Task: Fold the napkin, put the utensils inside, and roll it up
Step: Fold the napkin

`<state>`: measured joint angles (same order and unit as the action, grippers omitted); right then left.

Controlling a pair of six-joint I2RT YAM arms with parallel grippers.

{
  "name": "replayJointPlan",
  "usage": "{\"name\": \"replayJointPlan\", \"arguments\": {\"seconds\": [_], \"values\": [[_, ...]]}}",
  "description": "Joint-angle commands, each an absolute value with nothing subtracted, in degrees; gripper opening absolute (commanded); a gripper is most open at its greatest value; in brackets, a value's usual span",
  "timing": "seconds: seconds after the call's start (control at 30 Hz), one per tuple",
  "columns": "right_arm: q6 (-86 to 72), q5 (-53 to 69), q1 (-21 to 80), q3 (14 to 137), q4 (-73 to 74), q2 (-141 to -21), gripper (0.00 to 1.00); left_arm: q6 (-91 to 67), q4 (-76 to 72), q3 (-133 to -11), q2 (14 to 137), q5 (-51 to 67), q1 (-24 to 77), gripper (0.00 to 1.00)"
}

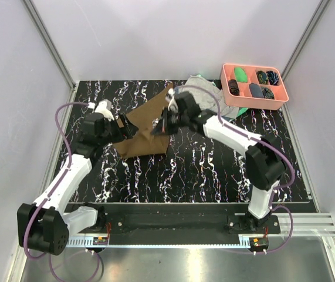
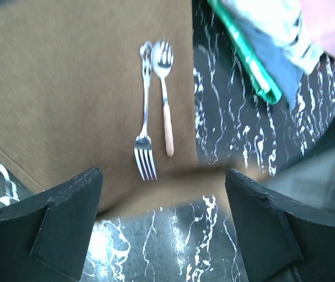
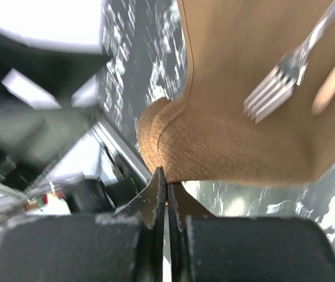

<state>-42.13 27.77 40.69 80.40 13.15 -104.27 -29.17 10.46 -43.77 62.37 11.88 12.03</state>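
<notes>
The brown napkin [image 1: 146,126] [image 2: 61,88] lies spread on the black marbled table [image 1: 202,170]. On it lie the utensils, side by side: a silver fork [image 2: 145,126] [image 3: 273,88] and an orange-handled fork [image 2: 166,106]. My right gripper [image 3: 166,176] [image 1: 161,125] is shut on the napkin's near edge [image 3: 179,147], which curls up over the fingertips toward the silver fork. My left gripper [image 2: 162,188] [image 1: 126,128] hovers wide open above the napkin's left part, with nothing between its fingers [image 2: 61,217].
A pink compartment tray [image 1: 254,100] with small dark and green items stands at the back right. Grey and green cloths [image 1: 229,110] [image 2: 255,64] lie beside it, close to the napkin's far corner. White enclosure walls surround the table.
</notes>
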Motion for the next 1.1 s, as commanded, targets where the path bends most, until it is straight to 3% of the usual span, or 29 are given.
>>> {"name": "replayJointPlan", "arguments": {"seconds": [0.0, 0.17, 0.6, 1.07], "values": [[-37.7, 33.8, 36.1, 90.2, 15.2, -109.2, 0.0, -25.6, 14.1, -49.6, 63.5, 13.7, 10.0, 0.88], [-36.5, 35.7, 31.9, 97.2, 15.7, -115.4, 0.0, -23.8, 16.2, -51.6, 65.2, 15.4, 8.2, 0.88], [-33.6, 34.3, 28.3, 97.9, 15.4, -122.9, 0.0, -24.4, 15.8, -48.1, 65.7, 17.2, 7.7, 0.88], [-31.9, 38.1, 25.3, 107.1, 15.5, -132.5, 0.0, -28.1, 11.0, -43.1, 65.7, 16.7, 7.7, 0.88]]}}
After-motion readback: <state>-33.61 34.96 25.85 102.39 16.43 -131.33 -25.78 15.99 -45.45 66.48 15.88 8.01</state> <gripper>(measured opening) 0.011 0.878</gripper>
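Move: The right hand, holding the napkin's near corner in the air, has the fork and spoon about 12 cm ahead, 2 cm to its left and some 16 cm below. From this same hand the napkin's far corner is roughly 38 cm ahead and 8 cm right, and the cloth pile some 26 cm ahead and 24 cm right. From the open left hand the fork and spoon lie about 10 cm ahead, 7 cm right and 16 cm below. Still pinching the napkin's near corner, the right hand carries it forward about 15 cm over the utensils, drifting some 5 cm right; it rises a little at first, then sinks, ending roughly 9 cm lower beside the spoon's bowl with fingers shut. The left hand, open and empty, rises slightly, then sinks about 4 cm with its fingers tipping down a little. ##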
